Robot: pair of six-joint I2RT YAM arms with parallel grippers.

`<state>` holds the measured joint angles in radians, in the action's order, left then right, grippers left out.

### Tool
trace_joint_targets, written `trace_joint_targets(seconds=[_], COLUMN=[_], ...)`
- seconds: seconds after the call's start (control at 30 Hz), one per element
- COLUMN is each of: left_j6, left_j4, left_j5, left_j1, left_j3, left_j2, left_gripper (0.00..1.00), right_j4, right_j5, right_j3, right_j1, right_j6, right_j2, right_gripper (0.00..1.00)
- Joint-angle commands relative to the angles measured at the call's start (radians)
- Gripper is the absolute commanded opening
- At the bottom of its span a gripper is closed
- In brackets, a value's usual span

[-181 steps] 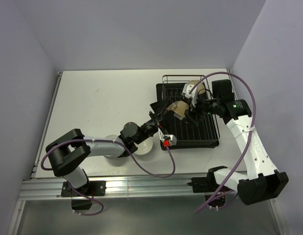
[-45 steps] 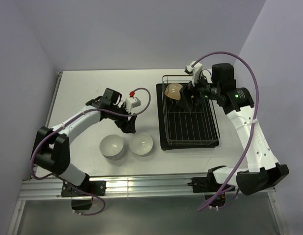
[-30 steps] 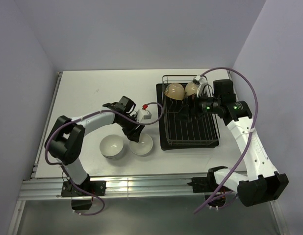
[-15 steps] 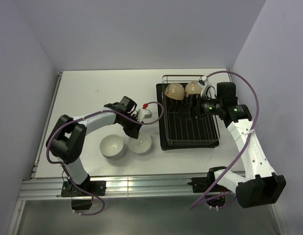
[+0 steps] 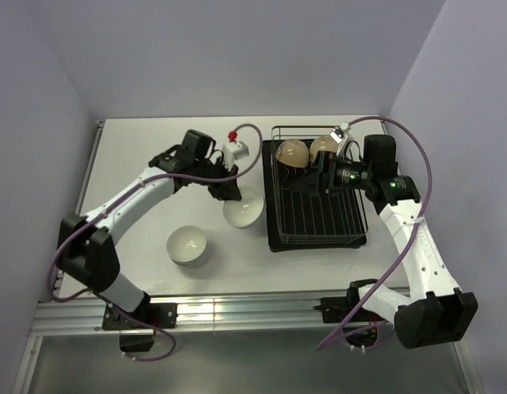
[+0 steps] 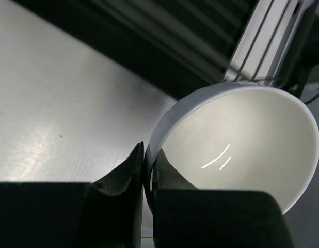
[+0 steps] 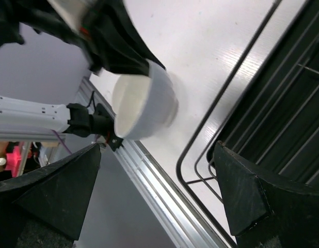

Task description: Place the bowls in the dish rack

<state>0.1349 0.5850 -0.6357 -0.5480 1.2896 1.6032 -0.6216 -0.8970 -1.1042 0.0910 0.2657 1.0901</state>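
Note:
My left gripper (image 5: 230,194) is shut on the rim of a white bowl (image 5: 243,211) and holds it above the table, left of the dish rack (image 5: 317,223). In the left wrist view the fingers (image 6: 129,173) pinch the bowl's rim (image 6: 237,139). The same bowl shows in the right wrist view (image 7: 144,103). A second white bowl (image 5: 188,245) sits on the table. Two tan bowls (image 5: 293,152) (image 5: 323,147) stand on edge at the rack's far end. My right gripper (image 5: 307,185) is open and empty above the rack.
The rack's wire frame (image 7: 237,77) and black tray fill the right of the right wrist view. Walls enclose the table on three sides. The metal rail (image 5: 237,308) runs along the near edge.
My left gripper has lifted the white bowl off the table and carried it up and toward the rack. My right gripper has let go of the second tan bowl and drawn back over the rack.

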Motion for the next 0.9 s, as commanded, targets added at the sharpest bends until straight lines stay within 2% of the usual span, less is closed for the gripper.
trace_joint_targets(seconds=[0.0,0.13,0.3,0.43,0.57,0.87], left_j6=[-0.125,-0.305,-0.506,-0.589,-0.641,-0.783], left_j4=[-0.087,-0.215,-0.459,-0.542,-0.577,-0.723], left_j5=[-0.108,-0.093,0.006,0.083,0.08,0.03], left_j1=[0.019,0.019,0.013,-0.013,-0.059,-0.107], left_j3=[0.106,0.172,0.129,0.149,0.221,0.252], left_j2=[-0.124,-0.123,-0.137,-0.089,0.0,0.095], left_gripper=[0.0,0.0,0.0,0.0,0.0,0.0], right_j4=[0.101,0.148,0.138,0.149,0.111,0.059], right_j5=[-0.072,-0.082,-0.079,-0.043,0.032,0.144], right_j3=[-0.043,-0.071,-0.106,-0.106,-0.105,-0.108], right_j1=[-0.008,-0.008,-0.008,-0.008,-0.013,-0.034], right_j6=[0.088,0.122,0.159,0.201,0.219,0.277], right_j2=[-0.032,-0.048,-0.061,-0.079,-0.102,-0.124], right_gripper=[0.97,0.98,1.0,1.0,1.0,1.0])
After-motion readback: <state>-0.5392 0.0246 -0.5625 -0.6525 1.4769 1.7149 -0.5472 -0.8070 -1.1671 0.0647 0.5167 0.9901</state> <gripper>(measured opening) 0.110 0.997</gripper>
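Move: My left hand already holds a bowl by its rim, clear of the table. My open right gripper, where the bowl is being taken, is about 20 cm to the right, 3 cm ahead and 12 cm higher. The nearer rack bowl stands 16 cm right and 15 cm ahead, the farther one 9 cm right of that bowl; the last table bowl is 14 cm left and 10 cm back. From my right hand the held bowl lies some 18 cm left, 6 cm back and 14 cm below. I lift the pinched bowl steeply with my left hand, about 15 cm up and 5 cm forward, then swing it some 7 cm right and slightly down over the rack's left edge towards my right gripper. On the way the left fingers level out by nearly 30 degrees and swing forward a little. My right hand rises about 6 cm, fingers wide open, and turns slightly clockwise to meet the bowl. ##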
